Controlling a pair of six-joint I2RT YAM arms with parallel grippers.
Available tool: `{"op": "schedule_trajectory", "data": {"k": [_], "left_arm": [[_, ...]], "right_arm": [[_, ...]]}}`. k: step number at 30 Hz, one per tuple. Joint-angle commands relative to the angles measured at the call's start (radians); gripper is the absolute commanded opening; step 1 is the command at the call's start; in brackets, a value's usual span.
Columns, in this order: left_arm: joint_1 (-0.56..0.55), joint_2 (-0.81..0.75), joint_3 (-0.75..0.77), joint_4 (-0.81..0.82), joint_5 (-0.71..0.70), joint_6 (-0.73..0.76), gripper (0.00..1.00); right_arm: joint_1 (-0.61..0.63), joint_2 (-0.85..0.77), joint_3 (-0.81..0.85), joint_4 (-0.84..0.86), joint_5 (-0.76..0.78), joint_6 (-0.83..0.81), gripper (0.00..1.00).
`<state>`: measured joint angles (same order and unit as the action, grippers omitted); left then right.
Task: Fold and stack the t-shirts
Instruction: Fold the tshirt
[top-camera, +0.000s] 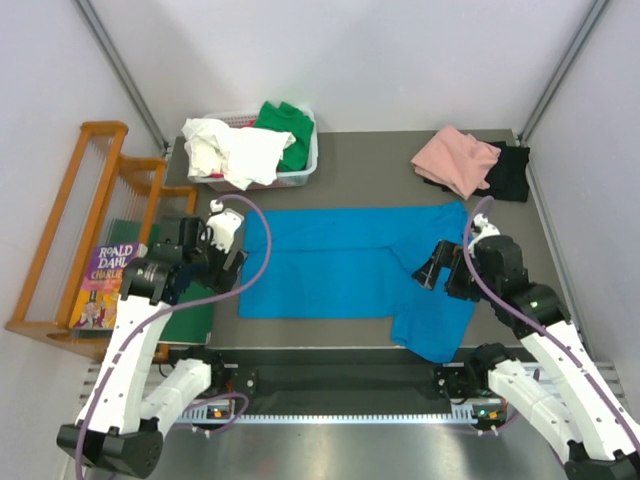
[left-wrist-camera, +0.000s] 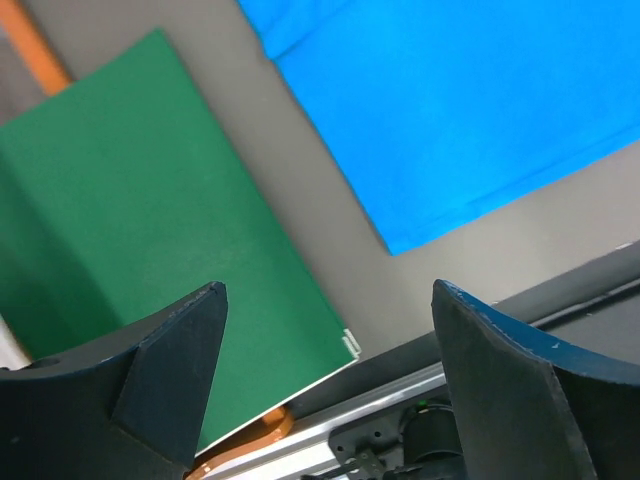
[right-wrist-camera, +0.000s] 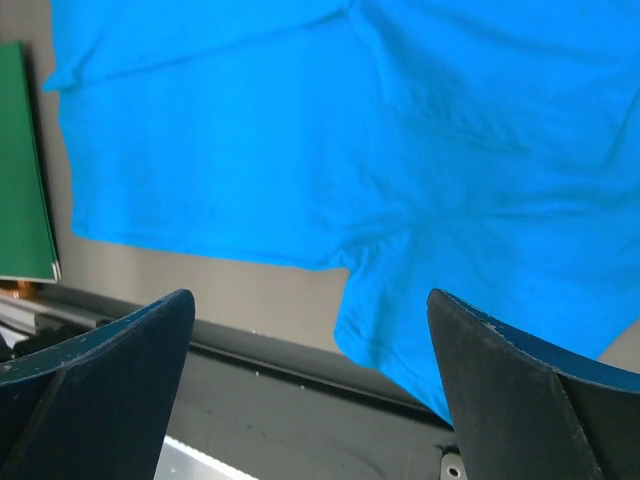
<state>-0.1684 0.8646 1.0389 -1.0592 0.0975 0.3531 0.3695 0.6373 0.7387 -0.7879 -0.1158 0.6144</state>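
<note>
A bright blue t-shirt (top-camera: 340, 265) lies spread flat across the middle of the table, one sleeve (top-camera: 435, 330) reaching the front edge. My left gripper (top-camera: 232, 262) hovers open over the shirt's left edge; its wrist view shows the blue cloth (left-wrist-camera: 470, 110) at upper right and nothing between the fingers (left-wrist-camera: 328, 290). My right gripper (top-camera: 438, 270) hangs open above the shirt's right part, its jaws (right-wrist-camera: 310, 295) empty over the blue t-shirt (right-wrist-camera: 300, 150). Pink (top-camera: 455, 160) and black (top-camera: 510, 170) t-shirts lie piled at the back right. White (top-camera: 235, 150) and green (top-camera: 285, 125) ones fill a basket.
The white basket (top-camera: 305, 172) stands at the back left. A flat dark green board (top-camera: 195, 318) (left-wrist-camera: 150, 200) lies at the table's left edge under my left arm. A wooden rack (top-camera: 70, 230) with a Roald Dahl book (top-camera: 105, 280) stands left of the table.
</note>
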Motion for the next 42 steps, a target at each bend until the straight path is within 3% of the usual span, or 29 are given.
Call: {"op": "schedule_trajectory", "data": {"k": [1, 7, 13, 17, 20, 24, 30, 38, 42], "left_arm": [[-0.003, -0.044, -0.026, -0.007, -0.054, 0.018, 0.86], [-0.042, 0.025, -0.050, 0.008, -0.085, -0.036, 0.85], [-0.161, 0.192, -0.016, 0.024, -0.104, -0.061, 0.86], [-0.226, 0.273, 0.004, 0.025, -0.085, -0.053, 0.86], [-0.286, 0.292, -0.045, 0.051, -0.119, -0.048, 0.84], [-0.374, 0.320, -0.138, 0.126, -0.177, -0.060, 0.85], [-0.376, 0.384, -0.178, 0.214, -0.202, -0.049, 0.88], [-0.376, 0.476, -0.241, 0.352, -0.214, -0.043, 0.89], [-0.373, 0.487, -0.263, 0.381, -0.220, -0.036, 0.79]], "right_arm": [[0.039, -0.010, -0.005, 0.038, 0.002, 0.027, 1.00], [0.161, 0.080, 0.031, 0.056, 0.087, 0.047, 1.00], [0.426, 0.284, 0.114, 0.055, 0.298, 0.103, 1.00], [0.668, 0.445, 0.152, 0.042, 0.424, 0.189, 1.00], [0.729, 0.536, 0.130, 0.044, 0.435, 0.257, 1.00], [0.735, 0.498, 0.062, 0.058, 0.441, 0.333, 1.00], [0.718, 0.409, 0.004, -0.002, 0.502, 0.416, 1.00], [0.714, 0.417, -0.077, 0.027, 0.456, 0.455, 1.00], [0.715, 0.409, -0.105, 0.038, 0.450, 0.461, 0.99]]}}
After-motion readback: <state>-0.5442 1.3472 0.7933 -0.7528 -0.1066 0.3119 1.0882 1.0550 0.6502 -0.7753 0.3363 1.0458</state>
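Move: The t-shirt's near-left corner lies about 18 cm below the left hand, some 4 cm back and 3 cm to its right; the green book's middle is roughly 14 cm left and 2 cm ahead of that hand. For the right hand, the left corner of the near flap lies some 10 cm back, 6 cm left and 15 cm down; the shirt's main body is centred about 8 cm ahead and 15 cm left of that hand. Lower the left gripper about 15 cm towards the t-shirt's near-left corner, easing it some 5 cm right and tipping its fingers to point nearly straight down. Meanwhile swing the right gripper left, back and down, reverse the sideways part and come about 5 cm right while still sinking, 11 cm lower in all, towards the flap's left corner. Keep both grippers wide open. ##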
